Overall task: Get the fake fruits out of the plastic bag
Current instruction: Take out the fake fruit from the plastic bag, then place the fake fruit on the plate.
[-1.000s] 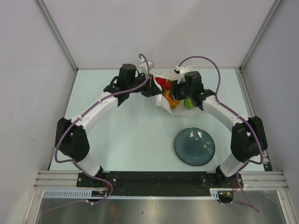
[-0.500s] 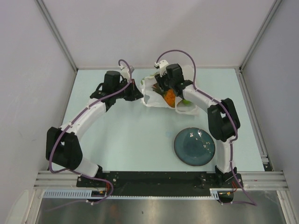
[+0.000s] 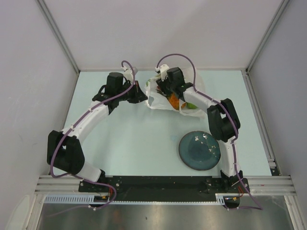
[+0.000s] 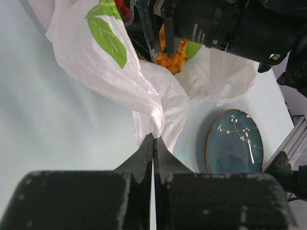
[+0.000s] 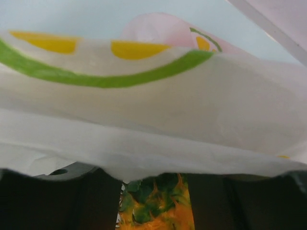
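Observation:
The plastic bag (image 3: pixel 156 101) lies crumpled at the back of the table, white with green and yellow prints (image 4: pixel 108 36). My left gripper (image 4: pixel 154 138) is shut on a fold of its edge, at the bag's left side (image 3: pixel 143 97). My right gripper (image 3: pixel 167 94) reaches into the bag's mouth from above. In the right wrist view bag film (image 5: pixel 153 120) hides its fingertips, and the orange pineapple (image 5: pixel 156 206) with its green crown lies between the spread fingers (image 5: pixel 62 201). A green fruit (image 4: pixel 194 48) and a red piece (image 4: pixel 123 5) show inside the bag.
A dark blue round plate (image 3: pixel 199 150) sits on the table near the right arm's base, also seen past the bag (image 4: pixel 235 143). Grey walls close in the table on three sides.
The right arm swung left and put its gripper into the bag's mouth. The left arm dragged the bag's edge leftward a second ago and has held still since.

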Available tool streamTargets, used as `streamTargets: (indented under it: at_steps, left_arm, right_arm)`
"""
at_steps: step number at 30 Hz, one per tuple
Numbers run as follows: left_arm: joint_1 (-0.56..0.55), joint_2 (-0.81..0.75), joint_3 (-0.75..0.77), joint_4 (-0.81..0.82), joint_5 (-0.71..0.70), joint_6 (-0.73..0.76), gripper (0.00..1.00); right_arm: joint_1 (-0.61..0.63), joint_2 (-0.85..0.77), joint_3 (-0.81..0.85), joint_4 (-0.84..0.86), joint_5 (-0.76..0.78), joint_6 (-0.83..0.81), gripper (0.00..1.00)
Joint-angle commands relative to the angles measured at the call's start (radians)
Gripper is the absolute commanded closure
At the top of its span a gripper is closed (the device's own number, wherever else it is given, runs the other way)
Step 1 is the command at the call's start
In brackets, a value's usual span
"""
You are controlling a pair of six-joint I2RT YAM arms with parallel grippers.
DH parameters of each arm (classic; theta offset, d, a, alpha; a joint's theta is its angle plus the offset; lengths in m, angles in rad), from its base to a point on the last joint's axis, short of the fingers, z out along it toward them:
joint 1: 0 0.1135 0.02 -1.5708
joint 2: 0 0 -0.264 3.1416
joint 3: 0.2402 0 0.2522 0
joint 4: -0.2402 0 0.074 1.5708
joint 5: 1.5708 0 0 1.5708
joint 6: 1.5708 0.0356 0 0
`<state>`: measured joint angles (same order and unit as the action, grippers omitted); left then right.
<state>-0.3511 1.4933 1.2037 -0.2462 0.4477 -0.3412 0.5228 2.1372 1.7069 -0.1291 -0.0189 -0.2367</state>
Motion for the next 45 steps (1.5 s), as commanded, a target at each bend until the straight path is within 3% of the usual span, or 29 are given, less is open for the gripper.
streamTargets:
  at_steps: [1, 4, 5, 6, 9, 17, 22, 30, 33, 39, 45]
  left_arm:
    - [-0.002, -0.024, 0.034, 0.05, 0.002, -0.01, 1.0]
    - [-0.002, -0.016, 0.036, 0.054, 0.002, -0.019, 1.0]
    - [-0.002, -0.018, 0.037, 0.059, 0.003, -0.021, 1.0]
    - [-0.002, -0.016, 0.036, 0.061, 0.003, -0.022, 1.0]
    - [-0.002, -0.013, 0.033, 0.068, -0.001, -0.024, 1.0]
    - [-0.002, 0.025, 0.045, 0.081, 0.003, -0.056, 1.0]
    - [-0.002, 0.042, 0.071, 0.076, -0.023, -0.056, 1.0]
    - [0.011, 0.129, 0.131, 0.061, -0.018, 0.036, 1.0]
    - [0.011, 0.169, 0.172, 0.059, 0.022, 0.091, 1.0]
    - [0.011, 0.283, 0.256, 0.059, 0.06, 0.131, 1.0]
    - [0.009, 0.38, 0.355, 0.047, 0.031, 0.165, 1.0]
  right_arm:
    - [0.0, 0.032, -0.016, -0.013, 0.045, 0.022, 0.52]
    - [-0.004, 0.029, -0.023, -0.021, 0.051, 0.033, 0.65]
    - [-0.01, 0.02, -0.021, -0.027, 0.036, 0.033, 0.73]
    - [-0.013, 0.012, -0.021, -0.027, 0.03, 0.033, 0.88]
    - [-0.026, -0.045, -0.029, -0.03, -0.013, 0.046, 0.99]
    - [-0.061, -0.296, -0.056, -0.191, -0.251, 0.141, 1.0]
    - [-0.148, -0.428, -0.13, -0.228, -0.455, 0.255, 1.0]
    - [-0.268, -0.543, -0.297, 0.0, -0.838, 0.607, 1.0]
    - [-0.267, -0.603, -0.335, 0.101, -0.944, 0.64, 1.0]
    - [-0.277, -0.776, -0.408, 0.059, -1.113, 0.551, 1.0]
    - [-0.273, -0.878, -0.48, -0.362, -1.216, 0.2, 1.0]
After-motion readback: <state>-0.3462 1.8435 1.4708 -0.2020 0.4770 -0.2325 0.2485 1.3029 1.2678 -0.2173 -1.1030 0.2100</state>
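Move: The toy pineapple lies in the open bag almost under the right fingers, its body centred some 4 cm to their right, about 2 cm back and 4 cm lower. A green fruit sits roughly 14 cm right and 4 cm back; a red fruit is around 5 cm ahead and 5 cm left. The dark plate stands about 31 cm back and 16 cm right. From the left hand, pinching the bag's rim, the pineapple is about 12 cm ahead, 17 cm right and 14 cm lower. The right fingers dip about 3 cm and shut on the pineapple's leafy crown, then draw it up and back out of the bag, ending some 23 cm back and 20 cm higher, slightly to the right, with the wrist rolling its left side up and turning counter-clockwise. The left hand keeps its pinch on the bag's rim, easing forward, then down. ##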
